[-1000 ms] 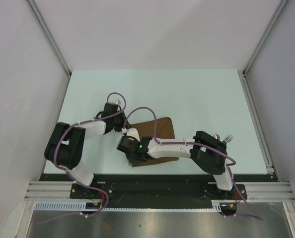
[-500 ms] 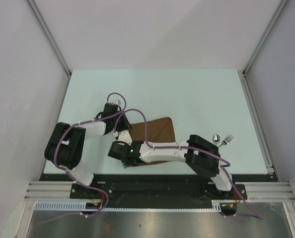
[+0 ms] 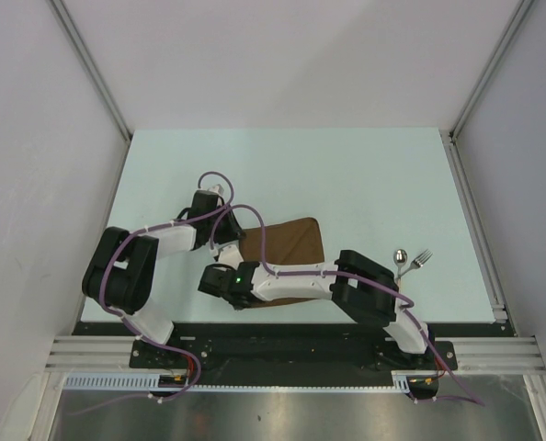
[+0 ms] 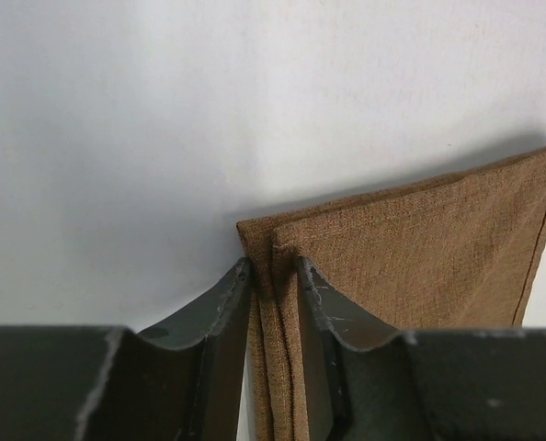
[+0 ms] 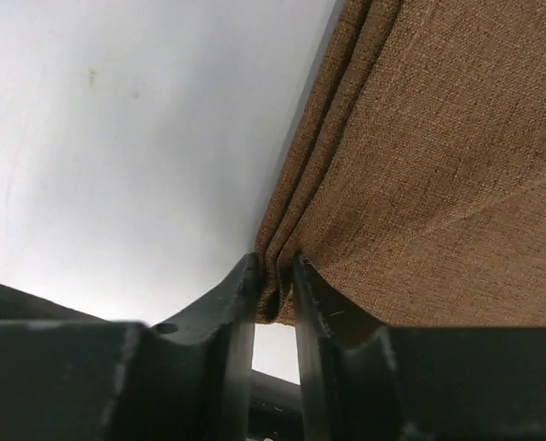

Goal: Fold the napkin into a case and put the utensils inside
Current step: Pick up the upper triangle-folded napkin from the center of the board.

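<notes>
The brown napkin (image 3: 290, 241) lies folded in layers on the table, partly under my right arm. In the left wrist view the napkin (image 4: 420, 248) has its layered left edge pinched in my left gripper (image 4: 275, 276), which is shut on it. My left gripper (image 3: 225, 237) is at the napkin's far-left corner. My right gripper (image 3: 216, 281) is at the near-left corner. The right wrist view shows the right gripper (image 5: 275, 272) shut on the stacked layers of the napkin (image 5: 420, 165). The utensils, a spoon (image 3: 400, 259) and a fork (image 3: 421, 259), lie side by side to the right of the napkin.
The pale table (image 3: 346, 175) is walled by white panels at the back and on both sides. A metal rail (image 3: 475, 230) runs along its right edge. My right arm (image 3: 301, 280) stretches leftward low over the near table edge.
My right arm swung left along the napkin's near edge and its jaws closed on the near-left corner. This uncovered the spoon and fork. The left gripper stayed on the napkin.
</notes>
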`<state>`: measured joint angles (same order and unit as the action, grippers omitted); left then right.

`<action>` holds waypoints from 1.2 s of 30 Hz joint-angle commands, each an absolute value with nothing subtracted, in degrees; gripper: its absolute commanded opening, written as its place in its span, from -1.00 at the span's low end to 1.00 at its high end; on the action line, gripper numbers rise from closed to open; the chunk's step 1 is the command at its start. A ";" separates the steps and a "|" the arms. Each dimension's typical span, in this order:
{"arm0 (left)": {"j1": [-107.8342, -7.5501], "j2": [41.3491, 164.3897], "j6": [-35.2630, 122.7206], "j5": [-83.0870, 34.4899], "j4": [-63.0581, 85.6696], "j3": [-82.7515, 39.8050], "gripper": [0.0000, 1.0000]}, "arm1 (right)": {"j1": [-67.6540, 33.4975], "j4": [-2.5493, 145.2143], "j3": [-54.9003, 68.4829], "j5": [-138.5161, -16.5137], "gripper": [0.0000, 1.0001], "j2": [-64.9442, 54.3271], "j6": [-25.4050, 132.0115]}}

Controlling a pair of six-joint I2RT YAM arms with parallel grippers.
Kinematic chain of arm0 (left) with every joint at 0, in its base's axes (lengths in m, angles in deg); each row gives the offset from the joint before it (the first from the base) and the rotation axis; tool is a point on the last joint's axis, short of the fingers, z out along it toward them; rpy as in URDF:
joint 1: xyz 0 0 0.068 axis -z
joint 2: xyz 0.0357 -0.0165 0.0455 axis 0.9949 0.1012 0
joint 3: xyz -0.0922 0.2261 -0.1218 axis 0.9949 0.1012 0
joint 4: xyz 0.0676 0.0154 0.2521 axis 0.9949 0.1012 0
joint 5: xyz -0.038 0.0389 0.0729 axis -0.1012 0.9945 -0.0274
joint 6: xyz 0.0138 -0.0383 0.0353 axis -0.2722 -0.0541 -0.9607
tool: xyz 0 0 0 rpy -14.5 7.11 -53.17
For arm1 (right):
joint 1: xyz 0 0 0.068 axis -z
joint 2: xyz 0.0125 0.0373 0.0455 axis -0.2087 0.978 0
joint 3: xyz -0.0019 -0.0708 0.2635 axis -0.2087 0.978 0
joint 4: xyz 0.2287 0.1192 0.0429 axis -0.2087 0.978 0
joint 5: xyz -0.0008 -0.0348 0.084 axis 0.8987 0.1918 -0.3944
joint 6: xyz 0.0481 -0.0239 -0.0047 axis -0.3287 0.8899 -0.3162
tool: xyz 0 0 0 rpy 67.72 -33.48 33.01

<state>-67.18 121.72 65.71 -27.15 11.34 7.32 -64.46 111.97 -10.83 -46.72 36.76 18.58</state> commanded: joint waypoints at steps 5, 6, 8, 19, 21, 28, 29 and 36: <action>-66.97 118.61 66.25 -26.76 12.00 8.60 -0.18 | -63.89 113.46 -9.51 -45.80 -0.98 38.86 17.14; -66.88 118.00 66.25 -26.93 12.26 8.42 -0.11 | -63.89 112.76 -9.16 -45.27 -1.00 37.55 18.97; -66.97 117.20 66.16 -27.20 12.96 8.33 0.06 | -63.71 110.13 -8.37 -43.69 -1.00 35.35 20.82; -67.23 115.36 71.34 -31.41 17.29 8.68 0.20 | -57.39 89.55 9.29 -59.48 -1.00 15.74 28.92; -67.23 115.18 72.57 -31.68 17.01 9.03 0.21 | -56.77 88.76 10.17 -60.47 -1.00 15.04 29.09; -67.23 116.49 72.84 -30.54 17.80 8.25 0.18 | -55.98 87.00 11.41 -62.49 -1.00 13.37 28.65; -67.23 117.19 73.02 -30.54 17.72 8.16 0.18 | -55.89 87.08 11.32 -62.67 -1.00 13.37 28.74; -67.23 121.41 73.11 -30.72 15.70 5.26 0.08 | -55.63 87.00 12.20 -62.93 -1.00 12.40 28.83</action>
<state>-67.20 118.68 72.70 -30.47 16.90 8.09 -55.92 89.24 11.82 -62.23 15.54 27.91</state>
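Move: At the right fingertips, already between them, lies the napkin's near left corner, level with the hand. The table's near edge is some 4 cm back of it; the napkin's near right corner is about 19 cm right and 2 cm ahead. The left hand, just over the table, stands astride the napkin's left edge: the stretch it goes for is about 3 cm back and 1 cm down, the far left corner about 2 cm ahead, equally low. Closing on the near left corner, the right fingers pinch the layered cloth shut, then carry it up about 6 cm, drifting some 2 cm right and 2 cm forward while the hand rolls its left side up roughly 20 degrees. The left hand spreads its fingers wider, rises about 1 cm and draws back 2–3 cm along the left edge, still astride it. ##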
